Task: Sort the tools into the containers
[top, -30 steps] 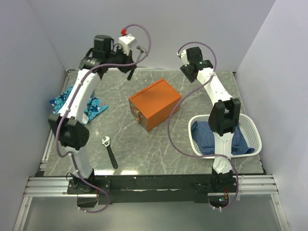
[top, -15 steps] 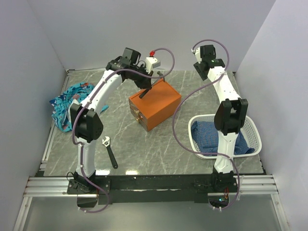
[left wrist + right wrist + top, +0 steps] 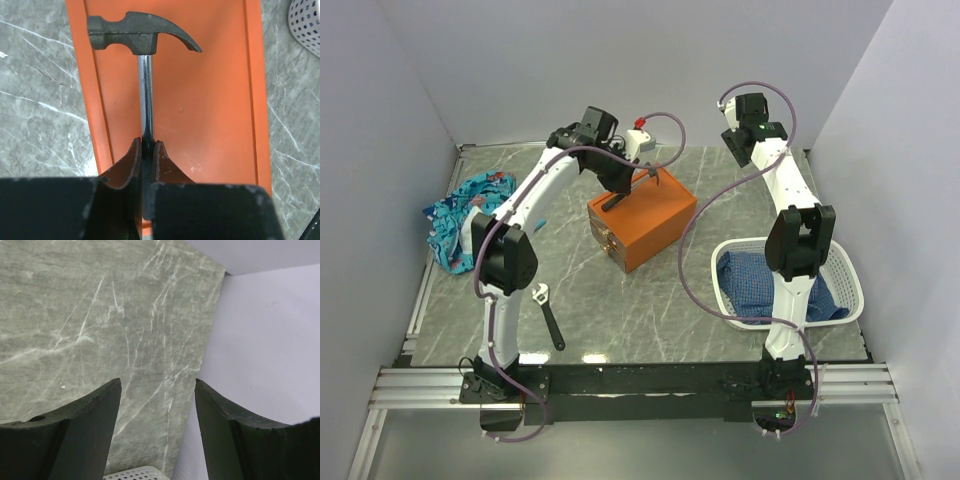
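My left gripper [image 3: 146,145] is shut on the small hammer [image 3: 142,40] by its steel shaft and holds it just above the top of the orange box [image 3: 210,105]. In the top view the left gripper [image 3: 625,183] and the hammer [image 3: 638,183] hang over the far left part of the orange box [image 3: 650,222]. A black-handled silver wrench [image 3: 549,315] lies on the table near the left arm's base. My right gripper [image 3: 157,390] is open and empty, high at the back right [image 3: 748,125]. No screwdrivers show.
A white perforated basket [image 3: 840,262] with blue cloth stands at the right; its rim shows in the right wrist view [image 3: 135,473]. A blue patterned cloth [image 3: 460,215] lies at the left. Walls close in on three sides.
My left arm has swung right from the back left with the hammer and lowered it over the orange box. The right arm moved slightly to the right, then stayed.
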Available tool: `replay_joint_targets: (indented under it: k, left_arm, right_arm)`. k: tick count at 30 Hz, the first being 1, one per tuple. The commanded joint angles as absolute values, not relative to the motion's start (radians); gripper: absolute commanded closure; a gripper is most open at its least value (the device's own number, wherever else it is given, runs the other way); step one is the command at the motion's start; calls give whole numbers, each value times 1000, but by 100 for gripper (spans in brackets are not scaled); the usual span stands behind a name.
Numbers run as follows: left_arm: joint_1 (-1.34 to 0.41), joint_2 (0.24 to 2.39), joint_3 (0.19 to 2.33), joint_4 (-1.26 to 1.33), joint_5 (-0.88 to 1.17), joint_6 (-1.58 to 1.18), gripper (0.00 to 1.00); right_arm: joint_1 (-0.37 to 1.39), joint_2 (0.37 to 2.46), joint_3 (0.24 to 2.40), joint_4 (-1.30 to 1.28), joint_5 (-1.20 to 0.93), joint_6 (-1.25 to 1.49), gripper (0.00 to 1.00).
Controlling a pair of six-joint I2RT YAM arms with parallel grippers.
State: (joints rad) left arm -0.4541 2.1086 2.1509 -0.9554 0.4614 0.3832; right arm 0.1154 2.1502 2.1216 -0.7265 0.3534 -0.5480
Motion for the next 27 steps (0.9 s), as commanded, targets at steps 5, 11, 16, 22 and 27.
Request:
replay_joint_targets:
  k: [5,11,16,22,27]
  left_arm:
    - [-479,2155,2197,-924,381,341,68]
    - [-479,2074,2188,-796,269,261,48]
    - [-479,1921,2134,-712,193,239,29]
    - [-477,1715,1858,-807,-131,-76,23]
    - [-395,1520,1447,-849,-382,-332,21]
  right_arm:
    - [121,2125,2158,-726,344,-540,32]
    - [120,2120,2149,-729,339,-540,32]
    - [121,2117,2140,-730,337,-538,32]
    - [121,2125,2149,-736,322,-534,32]
    - [133,2152,2168,-744,310,-528,32]
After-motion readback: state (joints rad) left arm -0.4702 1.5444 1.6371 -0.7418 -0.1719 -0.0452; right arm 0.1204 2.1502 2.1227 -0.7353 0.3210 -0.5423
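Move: The hammer is already in the left fingers, gripped mid-handle where the chrome meets the black. The orange box it is going onto has its middle about 4 cm back, 4 cm to the right and 9 cm below that hand. The wrench lies some 25 cm back and 19 cm left, and the blue cloth about 38 cm left, level with the hand, both about 15 cm lower. From the right hand, the hammer is roughly 30 cm left and 12 cm back. The hammer is lowered about 2 cm to the box lid and let go as the left fingers spread from nearly shut to wide. The empty left hand slides forward a few centimetres, rises about 12 cm clear, then swings left and back off the box towards the blue cloth, turning some 40 degrees counter-clockwise. ##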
